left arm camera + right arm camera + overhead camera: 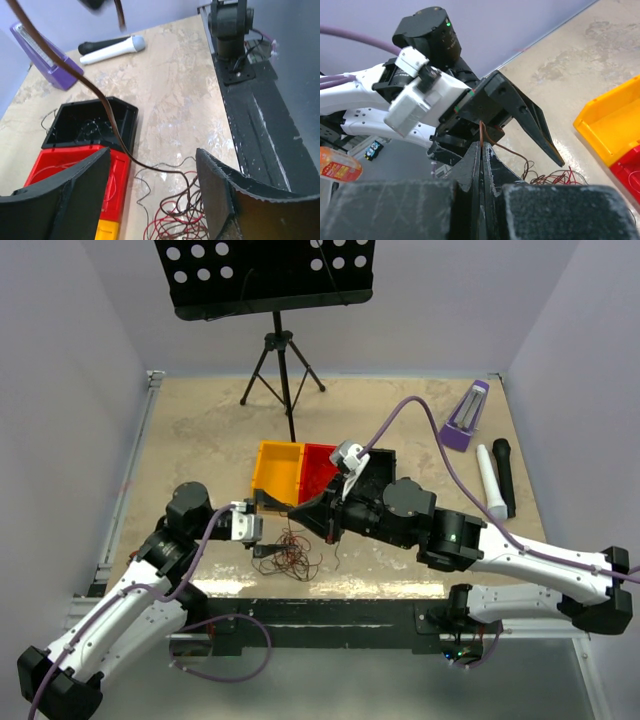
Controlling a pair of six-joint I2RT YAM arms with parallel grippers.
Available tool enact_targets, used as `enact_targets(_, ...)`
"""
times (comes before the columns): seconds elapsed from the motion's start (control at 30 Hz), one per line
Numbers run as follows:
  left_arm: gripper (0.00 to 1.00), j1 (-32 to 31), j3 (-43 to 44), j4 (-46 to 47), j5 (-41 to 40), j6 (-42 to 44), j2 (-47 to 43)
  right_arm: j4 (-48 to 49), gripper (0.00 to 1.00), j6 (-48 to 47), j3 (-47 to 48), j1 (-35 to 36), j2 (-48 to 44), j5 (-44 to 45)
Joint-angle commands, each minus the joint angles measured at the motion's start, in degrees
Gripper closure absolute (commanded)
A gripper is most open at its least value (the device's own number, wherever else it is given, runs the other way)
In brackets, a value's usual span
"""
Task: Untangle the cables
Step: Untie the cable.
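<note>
The cables (288, 558) are a loopy clump of thin red and black wires on the table in front of the bins, also seen in the left wrist view (182, 215) and behind the right gripper's fingers (561, 176). My left gripper (270, 525) hovers above the clump, open (150, 200), with wires lying below the gap. A single brown wire (107, 112) rises from the clump up to my right gripper (308, 512), which is shut on its end (481, 144) above the table, facing the left gripper (520, 110).
Yellow (278, 468), red (318, 468) and black (382, 462) bins stand in a row behind the clump; thin wires lie in the red bin (65, 165). A purple device (465, 415), white (490, 483) and black (503, 475) microphones lie at right. A stand's tripod (283, 365) is at the back.
</note>
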Motion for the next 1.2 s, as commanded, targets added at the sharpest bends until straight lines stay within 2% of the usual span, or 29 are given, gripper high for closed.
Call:
enact_targets(0.0,0.37,0.13,2.7,7.39,3.36,-7.64,-0.1,2.71,1.0,-0.34,0.1,0.02,-0.11,-1.54)
enact_targets(0.03,0.51,0.13,2.7,8.36,4.23,-8.17,-0.1,2.71,1.0,-0.26,0.1,0.02,-0.02,-1.45)
enact_targets(0.1,0.87,0.13,3.05,8.28,5.29,-8.35,0.08,3.14,1.0,-0.43,-0.25,0.02,-0.11,-1.45)
enact_targets(0.13,1.0,0.13,3.13,8.37,5.38,-8.53,0.08,3.67,1.0,-0.43,-0.51,0.02,-0.02,-1.54)
enact_targets(0.2,1.0,0.13,3.57,8.19,5.47,-8.88,0.25,4.38,1.0,-0.6,-1.04,0.02,0.15,-1.54)
enact_targets(0.23,1.0,0.13,3.75,7.84,5.38,-8.62,0.25,4.2,0.91,-0.52,-1.48,0.02,0.33,-1.28)
enact_targets(0.3,1.0,0.13,4.63,7.05,4.34,-8.35,0.17,2.63,0.6,-0.87,-3.14,0.02,0.07,0.12)
enact_targets(0.37,1.0,0.22,6.12,6.0,2.15,-7.3,-0.18,0.96,0.43,-0.08,-6.91,0.02,-1.25,3.54)
enact_targets(0.4,1.0,0.13,7.08,5.73,0.48,-7.3,-0.19,0.6,0.39,0.7,-9.28,0.02,-2.3,5.04)
enact_targets(0.57,1.0,0.13,11.39,6.17,-6.47,-11.33,-0.27,4.36,0.33,3.35,-19.3,0.02,-8.89,6.55)
enact_targets(0.67,1.0,0.22,13.59,4.16,-7.1,-12.57,-0.28,9.2,0.31,3.26,-22.57,0.02,-10.66,6.2)
enact_targets(1.0,1.0,0.13,15.96,3.7,-5.69,-14.41,0.51,23.96,0.3,-3.94,-17.39,0.63,-2.23,8.3)
enact_targets(1.17,1.0,0.13,17.64,3.62,-2.97,-16.0,2.09,30.21,0.33,-6.67,-15.2,0.55,4.18,10.24)
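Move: The brown cable hangs from the right hand's closed tips down through the left hand's open fingers, about level with its hand point. The right hand is some 13 cm higher. The red-and-brown tangle lies about 20 cm below the left hand and 2 cm to its left, and 33 cm below and 2 cm left of the right hand. Ahead of the left hand by 20 cm stand the yellow tray, 6 cm left, and the red tray, 6 cm right. The left fingers pinch the brown cable and haul it up about 11 cm from the tangle, tipping slightly. The right hand opens and lets go of the cable, sinks some 12 cm while backing off to its right, then comes back left, up and a little forward, fingers open, towards the strand hanging under the left hand. ##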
